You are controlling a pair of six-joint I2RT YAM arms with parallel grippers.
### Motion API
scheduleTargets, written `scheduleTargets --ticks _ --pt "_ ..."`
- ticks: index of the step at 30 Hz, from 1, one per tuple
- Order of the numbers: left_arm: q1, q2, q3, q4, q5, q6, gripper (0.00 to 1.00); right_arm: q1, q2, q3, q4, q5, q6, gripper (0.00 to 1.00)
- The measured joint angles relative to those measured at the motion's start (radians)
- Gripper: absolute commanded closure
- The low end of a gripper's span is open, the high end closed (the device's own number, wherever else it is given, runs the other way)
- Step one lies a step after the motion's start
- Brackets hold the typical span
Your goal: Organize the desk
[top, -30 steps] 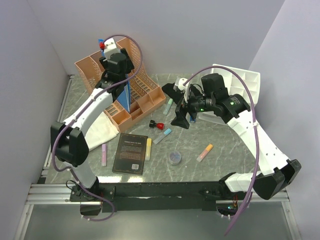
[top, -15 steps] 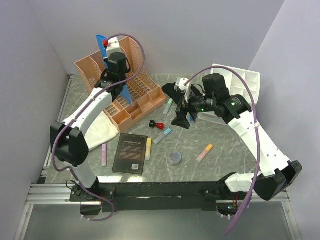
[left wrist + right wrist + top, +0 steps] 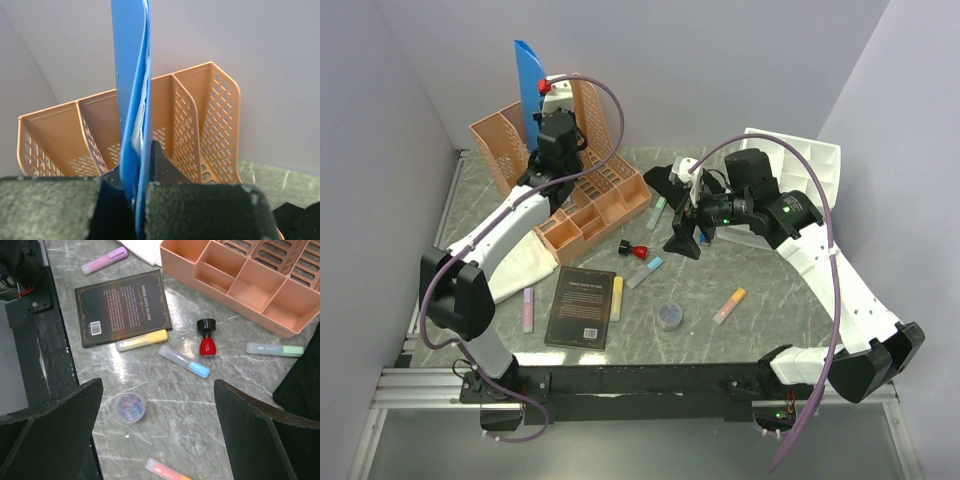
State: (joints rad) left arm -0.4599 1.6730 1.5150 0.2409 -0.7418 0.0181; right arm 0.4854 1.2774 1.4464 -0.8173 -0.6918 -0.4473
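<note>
My left gripper is shut on a blue folder and holds it upright, at the orange file rack. The left wrist view shows the folder pinched edge-on in that gripper, the rack behind it. My right gripper hangs open over the marbled desk, nothing between its fingers. Under the right gripper lie a round paper-clip tub, a blue highlighter and a red nail-polish bottle.
On the desk: a black book, yellow, purple, orange and green highlighters, a white cloth. A compartment organiser stands by the rack. A white tray sits far right.
My left gripper shut on the blue folder and raised it a little, from leaning in the rack to upright. The right arm has not moved.
</note>
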Motion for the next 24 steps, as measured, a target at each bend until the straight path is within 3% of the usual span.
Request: scheduleTargets --ticks 22,23,24 --pt "0.0 0.051 -0.223 0.233 -0.079 0.003 0.98 -0.01 -0.022 -0.025 0.002 0.0 -0.004 0.0" --pt "0.0 0.051 -0.225 0.232 -0.079 -0.007 0.93 -0.011 -0.023 -0.027 0.0 0.0 -0.004 0.0" --pt "0.0 0.051 -0.227 0.231 -0.079 -0.017 0.67 -0.013 -0.023 -0.028 0.0 0.0 -0.004 0.0"
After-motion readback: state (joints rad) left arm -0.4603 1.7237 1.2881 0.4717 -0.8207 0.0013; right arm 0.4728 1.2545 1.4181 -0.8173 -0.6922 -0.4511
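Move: My left hand already pinches the blue folder by its near edge. The rack slot below it, second from the left, has its middle about 8 cm ahead, 2 cm left and some 22 cm below. The rack's small front trays lie about 9 cm back and 14 cm right, the white cloth roughly 19 cm back and 6 cm left, both some 35 cm down. From my idle right hand that slot is about 34 cm ahead, 36 cm left and 18 cm below. I lower the blue folder almost straight down with my left hand, about 8 cm, into the rack between its dividers, starting slowly and easing off at the bottom. The folder stays pinched between my shut fingers, which keep pointing forward as the wrist turns barely 5 degrees counter-clockwise. ##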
